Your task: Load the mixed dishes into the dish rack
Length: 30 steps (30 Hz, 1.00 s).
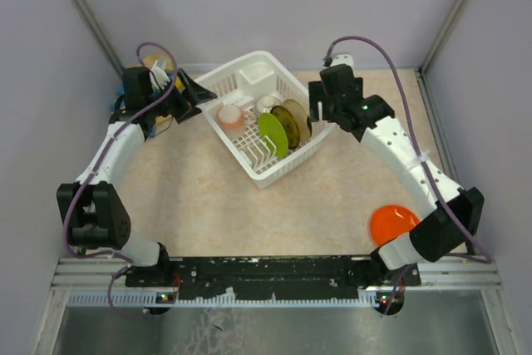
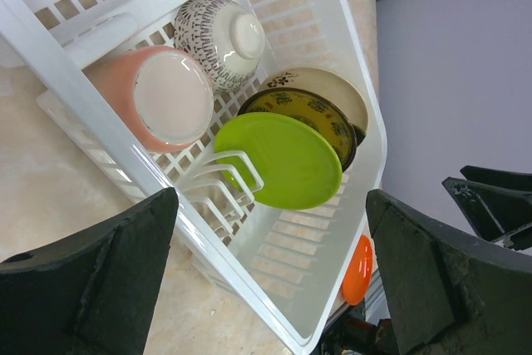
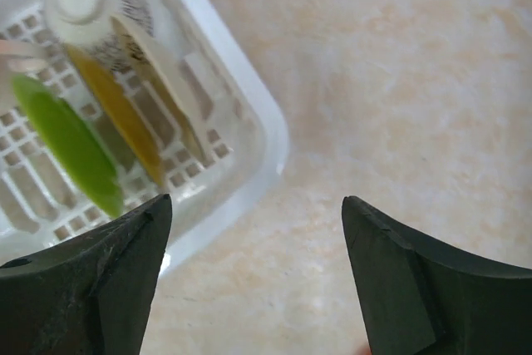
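The white dish rack [image 1: 274, 174] stands at the back middle of the table. Inside it are a pink cup [image 1: 230, 115], a white patterned bowl [image 1: 266, 104], and a lime-green plate [image 1: 272, 133], a brown-yellow plate [image 1: 289, 125] and a cream plate [image 1: 301, 118] standing on edge. An orange plate [image 1: 393, 222] lies on the table by the right arm's base. My left gripper [image 1: 193, 93] hovers open at the rack's left rim [image 2: 83, 97], holding nothing. My right gripper [image 1: 316, 106] is open and empty just off the rack's right corner [image 3: 270, 135], over bare table.
A blue and yellow cloth [image 1: 154, 62] lies behind the left arm near the back left wall. Walls close in the table on the left, back and right. The arm bases and a black rail run along the near edge.
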Motion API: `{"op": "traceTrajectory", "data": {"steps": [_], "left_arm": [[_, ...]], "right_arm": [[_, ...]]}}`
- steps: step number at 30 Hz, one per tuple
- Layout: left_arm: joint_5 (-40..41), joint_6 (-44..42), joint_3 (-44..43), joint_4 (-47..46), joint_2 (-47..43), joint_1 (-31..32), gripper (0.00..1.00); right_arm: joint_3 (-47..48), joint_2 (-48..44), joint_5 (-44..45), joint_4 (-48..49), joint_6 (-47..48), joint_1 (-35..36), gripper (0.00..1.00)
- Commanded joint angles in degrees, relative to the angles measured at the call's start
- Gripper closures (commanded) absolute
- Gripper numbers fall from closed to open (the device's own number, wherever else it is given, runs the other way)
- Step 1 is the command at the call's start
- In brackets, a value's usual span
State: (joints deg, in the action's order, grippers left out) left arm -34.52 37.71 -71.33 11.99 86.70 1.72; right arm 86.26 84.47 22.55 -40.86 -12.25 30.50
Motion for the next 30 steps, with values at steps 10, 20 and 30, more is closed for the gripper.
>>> {"op": "traceTrajectory", "data": {"steps": [10, 20, 30], "left_arm": [[3.9, 1.5, -3.0, 4.8, -2.4, 3.6, 0.00], [9.8, 0.8, -7.8, 12.7, -5.5, 10.6, 0.00], [8.5, -1.0, -9.2, 15.7, -4.1, 12.2, 0.00]], "right_arm": [[-9.0, -2.4, 26.7, -25.6, -38.2, -6.7, 0.04], [-24.4, 1.2, 22.2, -33.5, -61.5, -8.7, 0.01], [-32.3, 4.4, 17.4, -28.9, -68.1, -11.7, 0.00]]}}
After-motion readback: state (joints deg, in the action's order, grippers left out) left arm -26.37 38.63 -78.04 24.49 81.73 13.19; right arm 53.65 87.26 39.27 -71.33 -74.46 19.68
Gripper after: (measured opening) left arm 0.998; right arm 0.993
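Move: The orange plate lies on the table well back from the right hand, about 24 cm behind it, 18 cm to its right and 25 cm lower. The dish rack's middle is some 18 cm to this hand's left and 4 cm farther out, with the cream plate standing in it about 9 cm left and 3 cm ahead, both roughly 20 cm lower. From the left hand the orange plate is around 28 cm back, 48 cm right and 23 cm down. Swinging off to the right first, then sweeping back and down, the right hand leaves the rack and its plates for the orange plate, some 30 cm in all, turning about 65 degrees clockwise and tipping its fingers steeper as they finish opening; it ends just short of the plate, untouched. The left hand, still open, eases right and back over the rack's left side, ending about 4 cm higher. ##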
